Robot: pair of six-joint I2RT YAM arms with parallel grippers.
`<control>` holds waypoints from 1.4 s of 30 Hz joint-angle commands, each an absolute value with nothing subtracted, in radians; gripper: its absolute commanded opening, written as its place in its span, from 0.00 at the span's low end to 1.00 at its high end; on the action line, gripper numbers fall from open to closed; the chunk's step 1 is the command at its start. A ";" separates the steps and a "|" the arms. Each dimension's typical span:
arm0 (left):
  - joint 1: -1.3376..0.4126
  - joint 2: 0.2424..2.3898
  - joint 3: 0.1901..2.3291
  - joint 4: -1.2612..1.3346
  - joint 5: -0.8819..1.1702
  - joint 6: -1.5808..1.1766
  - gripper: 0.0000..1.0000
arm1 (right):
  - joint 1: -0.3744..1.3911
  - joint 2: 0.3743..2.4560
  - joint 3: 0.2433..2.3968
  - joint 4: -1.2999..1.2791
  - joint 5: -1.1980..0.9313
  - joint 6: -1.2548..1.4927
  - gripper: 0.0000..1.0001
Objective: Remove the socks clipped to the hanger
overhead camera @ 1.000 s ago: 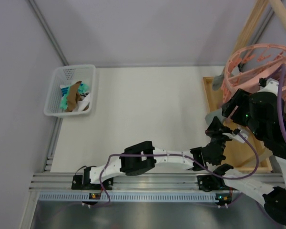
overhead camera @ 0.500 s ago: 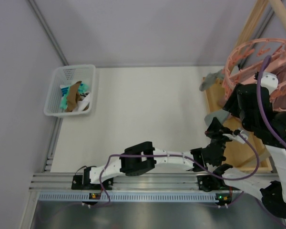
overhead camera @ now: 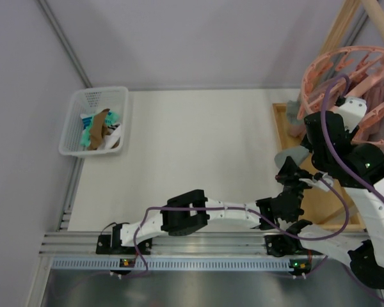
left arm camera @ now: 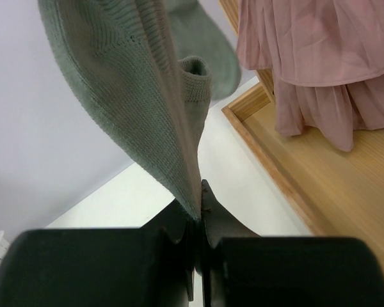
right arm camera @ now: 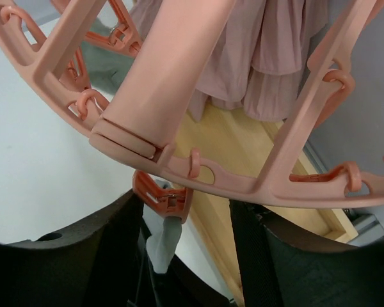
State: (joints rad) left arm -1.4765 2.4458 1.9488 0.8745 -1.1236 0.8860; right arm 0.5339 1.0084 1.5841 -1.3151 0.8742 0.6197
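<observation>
The salmon-pink hanger (overhead camera: 345,77) hangs at the far right and fills the right wrist view (right arm camera: 256,182). My left gripper (overhead camera: 292,176) is shut on the lower end of a grey-green sock (overhead camera: 296,155), which rises from its jaws in the left wrist view (left arm camera: 147,96). My right gripper (right arm camera: 185,256) is open just under the ring's rim. An orange-pink clip (right arm camera: 163,198) hangs between its fingers, close to the left finger (right arm camera: 83,243). The clip pinches a pale grey sock tip (right arm camera: 161,240). In the top view the right arm (overhead camera: 336,137) hides its own fingers.
A white basket (overhead camera: 96,120) with several socks stands at the back left. A wooden frame (overhead camera: 336,38) carries the hanger above a wooden base tray (overhead camera: 320,192). Pink pleated cloth (left arm camera: 320,57) hangs inside the ring.
My right arm has moved slightly back, to the ring's near-left rim, and the ring has swung. The left gripper has stayed in place with the sock.
</observation>
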 commanded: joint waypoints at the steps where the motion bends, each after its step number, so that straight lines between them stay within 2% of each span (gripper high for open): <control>1: -1.497 2.442 1.983 0.900 -1.137 0.896 0.00 | 0.540 1.005 1.560 -1.217 0.963 0.595 0.53; 15: -1.499 2.448 1.988 0.900 -1.135 0.896 0.00 | 0.540 1.023 1.563 -1.167 1.000 0.572 0.49; 19: -1.499 2.448 1.985 0.900 -1.135 0.900 0.00 | 0.540 1.031 1.566 -1.155 1.008 0.555 0.34; 20: -1.499 2.448 1.986 0.900 -1.137 0.902 0.00 | 0.540 1.034 1.571 -1.152 1.008 0.554 0.18; 22: -1.499 2.450 1.983 0.900 -1.138 0.902 0.00 | 0.541 1.034 1.574 -1.152 1.005 0.554 0.01; 27: -1.494 2.419 1.933 0.894 -1.134 0.846 0.00 | 0.540 1.022 1.563 -1.161 0.997 0.552 0.00; 29: -1.488 2.389 1.852 0.885 -1.131 0.806 0.00 | 0.540 1.006 1.556 -1.161 0.993 0.552 0.00; 31: -1.471 2.309 1.766 0.777 -1.099 0.679 0.00 | 0.540 0.994 1.551 -1.155 0.982 0.546 0.00; 32: -1.460 2.231 1.671 0.706 -1.069 0.502 0.00 | 0.540 0.986 1.548 -1.157 0.976 0.545 0.00; 34: -1.395 2.145 1.594 0.407 -0.915 0.273 0.00 | 0.540 0.973 1.546 -1.160 0.973 0.543 0.00; 35: -1.359 2.070 1.519 0.321 -0.844 0.091 0.00 | 0.540 0.970 1.542 -1.160 0.962 0.538 0.00; 36: -1.279 2.036 1.481 0.280 -0.800 0.027 0.00 | 0.541 0.965 1.539 -1.158 0.957 0.537 0.00; 37: -1.234 2.005 1.441 0.225 -0.735 -0.003 0.00 | 0.541 0.956 1.531 -1.157 0.951 0.538 0.00; 42: -0.976 1.833 1.301 0.085 -0.699 -0.103 0.00 | 0.540 0.931 1.491 -1.135 0.914 0.531 0.00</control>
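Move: My left hand already pinches the grey-green sock. The basket it goes to is some 70 cm to its left, 18 cm farther out and 20 cm lower. The clip gripping this sock is about 12 cm above my left hand, 1 cm ahead and 3 cm right. From my right hand that clip is barely 2 cm ahead and 1 cm left; the other grey sock hangs some 15 cm ahead, 4 cm left, and the pink cloth 15 cm ahead, 9 cm right. I ease my half-open right hand 1–2 cm forward around the clip and shut its fingers, pinching it, while my left hand holds almost still on the sock. Only then do I pull with my left: sharply down about 10 cm, then fast leftward and outward towards the basket, tipping the fingers down roughly 25 degrees. My right hand keeps its pinch, drifting slightly back and up. ##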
